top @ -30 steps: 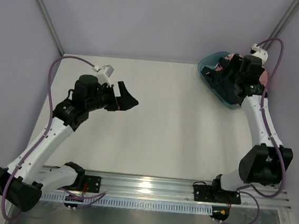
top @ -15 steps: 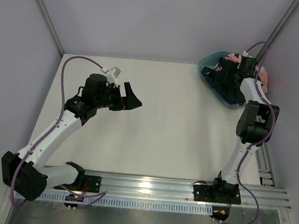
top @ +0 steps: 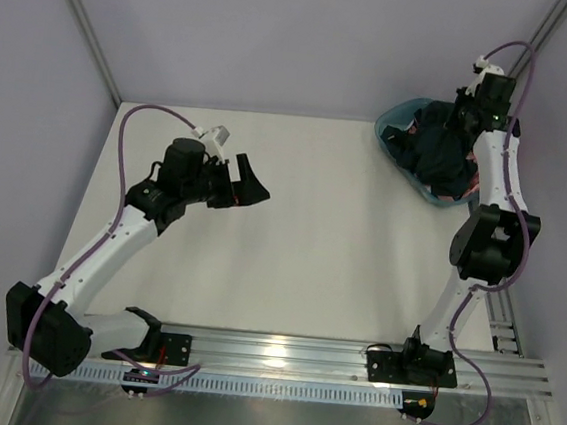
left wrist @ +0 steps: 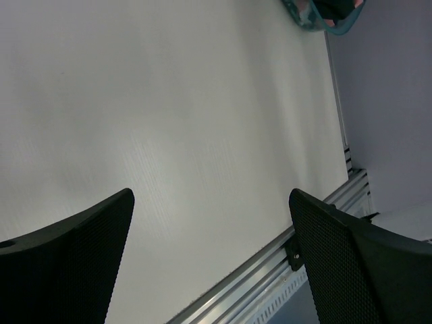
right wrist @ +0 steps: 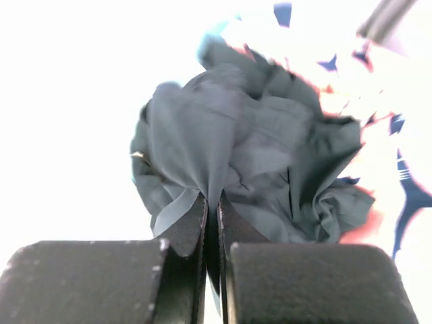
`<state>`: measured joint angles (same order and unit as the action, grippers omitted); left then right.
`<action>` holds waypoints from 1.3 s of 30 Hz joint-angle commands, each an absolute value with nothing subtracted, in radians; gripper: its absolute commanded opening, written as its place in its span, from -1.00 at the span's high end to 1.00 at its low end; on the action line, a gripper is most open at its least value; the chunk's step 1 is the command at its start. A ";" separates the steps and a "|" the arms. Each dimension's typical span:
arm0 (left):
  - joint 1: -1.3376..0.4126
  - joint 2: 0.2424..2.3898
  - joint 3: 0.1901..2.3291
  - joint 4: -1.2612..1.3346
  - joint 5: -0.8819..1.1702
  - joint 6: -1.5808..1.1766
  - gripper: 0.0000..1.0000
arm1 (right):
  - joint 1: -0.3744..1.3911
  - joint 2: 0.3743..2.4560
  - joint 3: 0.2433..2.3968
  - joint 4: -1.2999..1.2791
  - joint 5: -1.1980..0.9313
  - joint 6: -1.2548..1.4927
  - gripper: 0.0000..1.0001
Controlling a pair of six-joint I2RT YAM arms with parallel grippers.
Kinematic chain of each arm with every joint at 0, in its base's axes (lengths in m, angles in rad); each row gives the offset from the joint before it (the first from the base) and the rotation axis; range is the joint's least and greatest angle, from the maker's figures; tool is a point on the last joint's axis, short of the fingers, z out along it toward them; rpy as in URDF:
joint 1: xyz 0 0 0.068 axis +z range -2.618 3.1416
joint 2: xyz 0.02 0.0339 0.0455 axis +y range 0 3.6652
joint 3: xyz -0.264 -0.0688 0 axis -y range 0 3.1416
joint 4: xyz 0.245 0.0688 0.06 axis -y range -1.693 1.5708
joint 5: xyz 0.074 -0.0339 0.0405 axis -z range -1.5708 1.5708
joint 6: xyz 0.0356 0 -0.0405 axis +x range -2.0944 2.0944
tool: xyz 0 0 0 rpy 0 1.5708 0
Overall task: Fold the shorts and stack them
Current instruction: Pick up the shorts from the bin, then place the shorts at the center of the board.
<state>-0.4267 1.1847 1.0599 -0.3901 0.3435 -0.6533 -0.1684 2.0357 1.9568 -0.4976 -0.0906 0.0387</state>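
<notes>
The dark navy shorts (top: 438,152) are bunched in the teal tub (top: 393,115) at the far right corner, partly pulled upward. My right gripper (top: 471,112) is above the tub, shut on a pinched fold of the dark shorts (right wrist: 256,135); its jaws (right wrist: 212,206) meet with fabric between them. The salmon pink shorts (right wrist: 405,196) with navy shapes lie under and beside the dark pair, and only a pink edge (top: 465,197) shows from above. My left gripper (top: 249,182) hovers open over the left middle of the table, with nothing between its fingers (left wrist: 210,196).
The tub (left wrist: 324,19) sits close to the right wall and the back wall. An aluminium rail (left wrist: 270,283) runs along the table's near edge by the arm bases. White table surface (top: 342,228) lies between the two arms.
My right gripper went from open to shut on the dark shorts and rose, drawing the fabric up out of the tub. The left arm shifted slightly right, still open.
</notes>
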 commanded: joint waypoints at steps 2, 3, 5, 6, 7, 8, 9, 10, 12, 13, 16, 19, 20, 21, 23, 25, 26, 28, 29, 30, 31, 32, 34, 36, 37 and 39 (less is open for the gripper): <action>-0.423 1.222 1.182 -0.495 0.180 -0.539 -0.97 | -0.166 1.749 2.129 -0.592 -0.221 0.023 0.93; -0.419 1.233 1.209 -0.521 0.166 -0.525 -0.97 | -0.166 1.708 2.123 -0.597 -0.247 0.043 0.92; -0.408 1.256 1.270 -0.570 0.149 -0.506 -0.97 | -0.166 1.593 2.083 -0.589 -0.378 0.096 0.92; -0.397 1.261 1.288 -0.577 0.146 -0.505 -0.97 | -0.164 1.557 2.057 -0.575 -0.429 0.122 0.92; -0.390 1.262 1.314 -0.581 0.144 -0.505 -0.97 | -0.163 1.492 2.031 -0.540 -0.522 0.150 0.93; -0.382 1.264 1.327 -0.595 0.144 -0.509 -0.97 | -0.160 1.464 1.967 -0.522 -0.564 0.208 0.92; -0.368 1.264 1.339 -0.598 0.147 -0.514 -0.97 | -0.155 1.438 1.930 -0.500 -0.609 0.228 0.92; -0.361 1.266 1.348 -0.604 0.150 -0.518 -0.97 | -0.141 1.415 1.899 -0.477 -0.647 0.245 0.92; -0.347 1.264 1.371 -0.624 0.158 -0.531 -0.97 | -0.108 1.361 1.789 -0.463 -0.684 0.268 0.92; -0.333 1.261 1.373 -0.629 0.164 -0.538 -0.97 | -0.083 1.347 1.752 -0.469 -0.683 0.261 0.92; -0.321 1.253 1.367 -0.649 0.161 -0.551 -0.96 | 0.069 1.307 1.587 -0.445 -0.634 0.268 0.92; -0.308 1.249 1.339 -0.672 0.117 -0.552 -0.97 | 0.248 1.298 1.360 -0.295 -0.638 0.364 0.92; -0.296 1.249 1.330 -0.678 0.104 -0.552 -0.96 | 0.290 1.299 1.233 -0.255 -0.640 0.383 0.93; -0.287 1.249 1.315 -0.687 0.098 -0.552 -0.97 | 0.380 1.304 1.176 -0.227 -0.611 0.397 0.92; -0.259 1.253 1.293 -0.701 0.106 -0.554 -0.96 | 0.474 1.319 1.021 -0.135 -0.566 0.436 0.80; -0.250 1.258 1.269 -0.704 0.123 -0.545 -0.96 | 0.596 1.365 0.956 -0.129 -0.552 0.413 0.67; -0.249 1.261 1.263 -0.704 0.133 -0.537 -0.96 | 0.623 1.377 0.951 -0.147 -0.540 0.396 0.51; -0.247 1.267 1.249 -0.700 0.155 -0.523 -0.96 | 0.647 1.371 0.939 -0.195 -0.508 0.377 0.36; -0.247 1.275 1.246 -0.690 0.182 -0.514 -0.95 | 0.646 1.353 0.940 -0.212 -0.485 0.355 0.29; -0.247 1.281 1.243 -0.686 0.202 -0.512 -0.94 | 0.644 1.332 0.949 -0.260 -0.450 0.338 0.14; -0.247 1.287 1.233 -0.675 0.219 -0.512 -0.93 | 0.641 1.300 0.984 -0.293 -0.383 0.325 0.07; -0.248 1.299 1.229 -0.655 0.259 -0.523 -0.93 | 0.635 1.292 1.009 -0.326 -0.358 0.290 0.03; -0.250 1.313 1.220 -0.631 0.293 -0.538 -0.89 | 0.609 1.293 1.084 -0.415 -0.289 0.264 -0.12; -0.255 1.336 1.192 -0.591 0.311 -0.552 -0.87 | 0.577 1.310 1.114 -0.436 -0.252 0.229 -0.18; -0.261 1.345 1.183 -0.586 0.314 -0.555 -0.87 | 0.524 1.346 1.144 -0.436 -0.249 0.219 -0.17; -0.268 1.373 1.149 -0.574 0.328 -0.560 -0.86 | 0.465 1.403 1.186 -0.439 -0.256 0.200 -0.18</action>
<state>-0.2569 1.3418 1.1828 -0.6319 0.2657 -0.5468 0.5415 1.3411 1.1240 -0.3977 -0.3351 0.2668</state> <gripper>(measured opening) 0.933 0.586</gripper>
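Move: The right hand already pinches the dark shorts, whose bulk hangs into the bin about 12 cm below and 2 cm back of it. The open table where the shorts go is roughly 35 cm back, 29 cm left and 21 cm down. The bin's middle is some 16 cm below, 2 cm back and 1 cm left; the pink shorts lie in it about 4 cm right, 1 cm back and 15 cm down. From the left hand the dark shorts are around 50 cm right, 26 cm ahead and 15 cm lower. Still pinching the dark shorts, the right hand whips them up about 30 cm, back and left out of the bin, then swings farther left and some 40 cm down over the table, letting go low before rising forward again, fingers half open, wrist turned about 45 degrees counter-clockwise. The empty, open left hand clears about 9 cm left, rising a little, then sinks below its start. ##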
